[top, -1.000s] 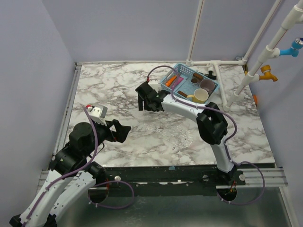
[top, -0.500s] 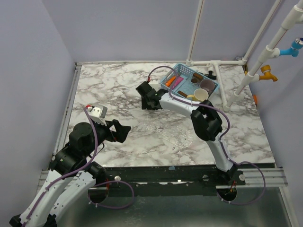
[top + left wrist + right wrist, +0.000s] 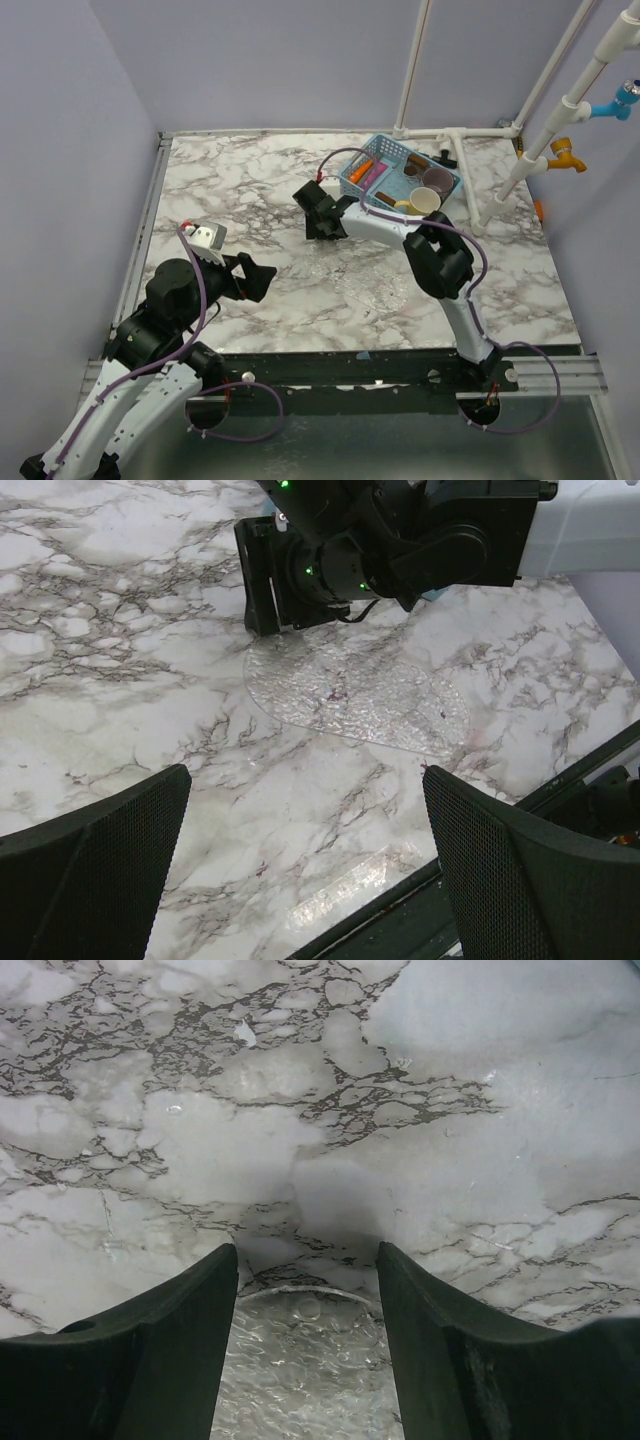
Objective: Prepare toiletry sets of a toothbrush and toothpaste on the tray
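Note:
A clear glass tray (image 3: 352, 280) lies flat on the marble, also in the left wrist view (image 3: 355, 695). My right gripper (image 3: 322, 222) is low at its far left end. In the right wrist view its fingers (image 3: 305, 1250) flank the tray's rounded end (image 3: 300, 1360), and the rim meets both of them. Nothing lies on the tray. Orange (image 3: 362, 168), pink (image 3: 378, 173) and brown items lie in the blue basket (image 3: 400, 148); I cannot tell which is a toothbrush or toothpaste. My left gripper (image 3: 258, 280) hangs wide open and empty (image 3: 305, 780) near the front left.
The basket at the back right also holds two cups (image 3: 437, 180). A white pipe frame (image 3: 470, 135) stands behind it, with taps at the far right. The table's front edge (image 3: 480, 810) runs close under my left gripper. Walls close off the left and back.
The right gripper's jaws have narrowed around the tray's far end, and the gripper has shifted slightly right and towards me. The left arm has not moved.

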Controlling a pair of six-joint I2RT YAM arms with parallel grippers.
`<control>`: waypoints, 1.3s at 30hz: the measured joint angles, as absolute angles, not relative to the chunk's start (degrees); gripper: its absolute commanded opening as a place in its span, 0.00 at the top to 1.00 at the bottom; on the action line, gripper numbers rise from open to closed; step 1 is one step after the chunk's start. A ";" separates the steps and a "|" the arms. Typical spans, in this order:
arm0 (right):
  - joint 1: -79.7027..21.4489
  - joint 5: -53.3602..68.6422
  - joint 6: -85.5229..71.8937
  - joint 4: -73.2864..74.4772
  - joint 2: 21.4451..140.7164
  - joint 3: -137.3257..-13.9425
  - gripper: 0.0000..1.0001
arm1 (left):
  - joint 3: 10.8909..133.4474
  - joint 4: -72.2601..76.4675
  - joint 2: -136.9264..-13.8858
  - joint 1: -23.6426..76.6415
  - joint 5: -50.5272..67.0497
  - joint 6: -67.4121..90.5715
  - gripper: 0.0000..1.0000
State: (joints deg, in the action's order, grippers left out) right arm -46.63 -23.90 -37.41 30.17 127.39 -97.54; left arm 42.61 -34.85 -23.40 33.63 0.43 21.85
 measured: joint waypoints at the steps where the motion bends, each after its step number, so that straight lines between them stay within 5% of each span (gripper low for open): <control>1: -46.63 -23.75 -37.32 29.78 127.09 -96.99 0.40 | 42.61 -34.85 -23.40 33.63 0.43 21.85 0.01; 39: -56.84 -10.24 -25.93 17.28 114.28 -76.25 0.38 | 42.61 -34.87 -22.85 33.63 0.08 21.82 0.01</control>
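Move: The tray, clear and oval, lies flat on the table with its far-left end already between the right fingers; its middle is about 9 cm back and 9 cm to the right of that hand, 1 cm lower. The blue basket stands some 16 cm ahead and 20 cm right, the yellow mug in it about 10 cm ahead and 24 cm right. The table's near edge is about 26 cm straight back. From the left hand, the tray's middle is some 13 cm ahead, 20 cm right and 24 cm below. The tray is dragged by its held end back towards the table's near edge, the right hand staying low over the table and drawing back about 12 cm, away from the basket. After the first few centimetres the hand also swings left, some 4 cm in all, turning counter-clockwise by close to 30 degrees while the fingers keep their gap around the tray's end. ##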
